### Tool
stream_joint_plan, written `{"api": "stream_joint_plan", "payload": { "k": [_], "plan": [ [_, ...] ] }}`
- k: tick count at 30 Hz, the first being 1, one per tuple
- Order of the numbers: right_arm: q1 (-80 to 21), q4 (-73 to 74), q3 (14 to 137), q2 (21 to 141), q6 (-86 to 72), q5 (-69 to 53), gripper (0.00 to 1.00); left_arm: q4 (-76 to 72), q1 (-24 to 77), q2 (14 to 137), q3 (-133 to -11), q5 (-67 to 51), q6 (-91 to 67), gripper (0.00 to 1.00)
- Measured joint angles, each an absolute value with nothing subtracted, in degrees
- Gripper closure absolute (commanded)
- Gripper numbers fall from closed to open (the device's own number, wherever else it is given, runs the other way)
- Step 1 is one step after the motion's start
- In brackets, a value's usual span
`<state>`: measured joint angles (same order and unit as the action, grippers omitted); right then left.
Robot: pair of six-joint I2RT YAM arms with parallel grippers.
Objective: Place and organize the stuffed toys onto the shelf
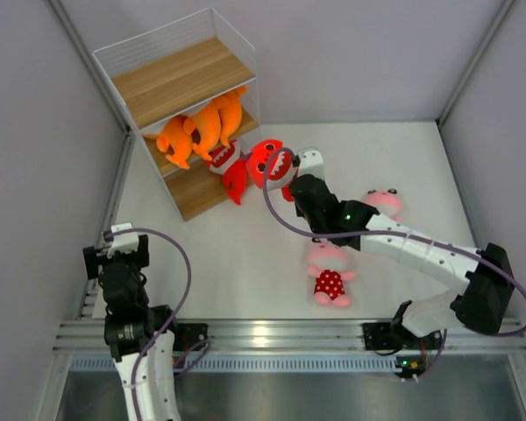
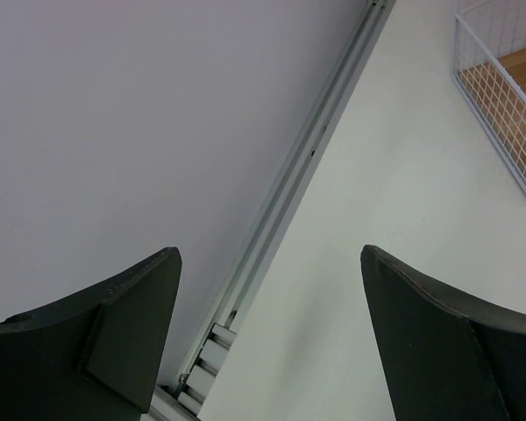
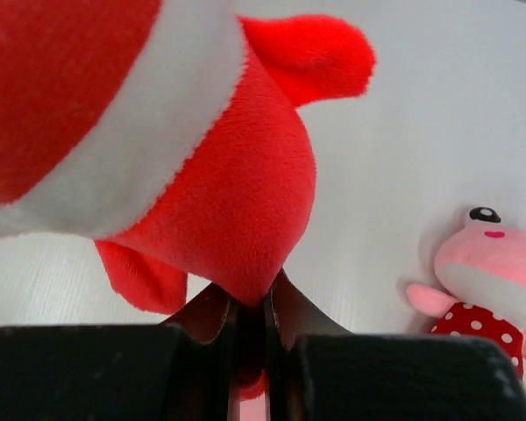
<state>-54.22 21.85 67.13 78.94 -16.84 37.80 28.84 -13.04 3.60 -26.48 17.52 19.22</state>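
Observation:
The shelf [image 1: 180,79] stands at the back left, its wire corner [image 2: 507,103] also showing in the left wrist view. Three orange sharks [image 1: 202,130] lie on its middle board. One red shark [image 1: 231,174] lies at the lower board's front edge. My right gripper [image 1: 286,175] [image 3: 252,303] is shut on a second red shark [image 1: 263,160] [image 3: 237,175], pinching its body just right of the shelf. Two pink animals in polka-dot dresses lie on the table, one [image 1: 330,274] [image 3: 495,281] under my right arm, the other [image 1: 383,202] farther right. My left gripper [image 1: 114,239] [image 2: 267,254] hangs open and empty at the near left.
Grey walls close in the white table on the left, back and right. A metal rail [image 2: 285,210] runs along the left wall beside my left gripper. An aluminium frame [image 1: 263,335] crosses the near edge.

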Motion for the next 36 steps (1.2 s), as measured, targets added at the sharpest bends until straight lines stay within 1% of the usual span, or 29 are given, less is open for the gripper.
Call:
{"api": "stream_joint_plan", "payload": {
  "k": [6,8,15,20,28,34,36],
  "plan": [
    [-55.83,20.45,67.18,80.82,-21.19,38.24,1.0,29.21,-13.06,3.46,-26.13,17.74,19.16,0.11],
    [-56.23,19.64,67.75,84.2,-23.2,36.62,1.0,29.28,-13.06,3.46,-26.11,18.0,19.14,0.11],
    [-57.45,17.98,75.59,102.48,-28.23,30.55,1.0,29.67,-13.04,3.09,-26.02,18.11,18.83,0.11],
    [-58.04,14.2,78.56,109.47,-31.51,26.89,1.0,29.74,-13.04,2.96,-25.91,18.11,18.76,0.11],
    [-59.51,9.8,94.06,124.03,-34.5,24.03,1.0,29.85,-12.71,2.72,-25.71,18.11,18.76,0.11],
    [-60.38,2.9,96.16,129.47,-35.66,23.9,1.0,30.04,-12.01,2.68,-25.69,18.2,18.79,0.11],
    [-60.38,2.13,98.06,131.85,-35.62,23.94,0.93,30.06,-11.55,2.46,-25.69,18.22,18.79,0.11]
  ]
}}
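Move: My right hand holds the red toy shark by its tail. The free spot on the bottom shelf lies about 31 cm to my left, 9 cm ahead and 18 cm down. The red shark already shelved is some 20 cm left and 15 cm ahead. Below, one pink toy is about 13 cm right and 19 cm back, the other 32 cm right and level with my hand. From my idle left hand the spot is roughly 24 cm ahead and 17 cm right. I sweep my right hand about 25 cm left while sinking some 17 cm, easing a little forward late on, to bring the shark's head in over the bottom shelf beside the shelved red one. My fingers stay shut on the tail as the wrist tips down about 15 degrees, rolls left side up and turns slightly counter-clockwise. ##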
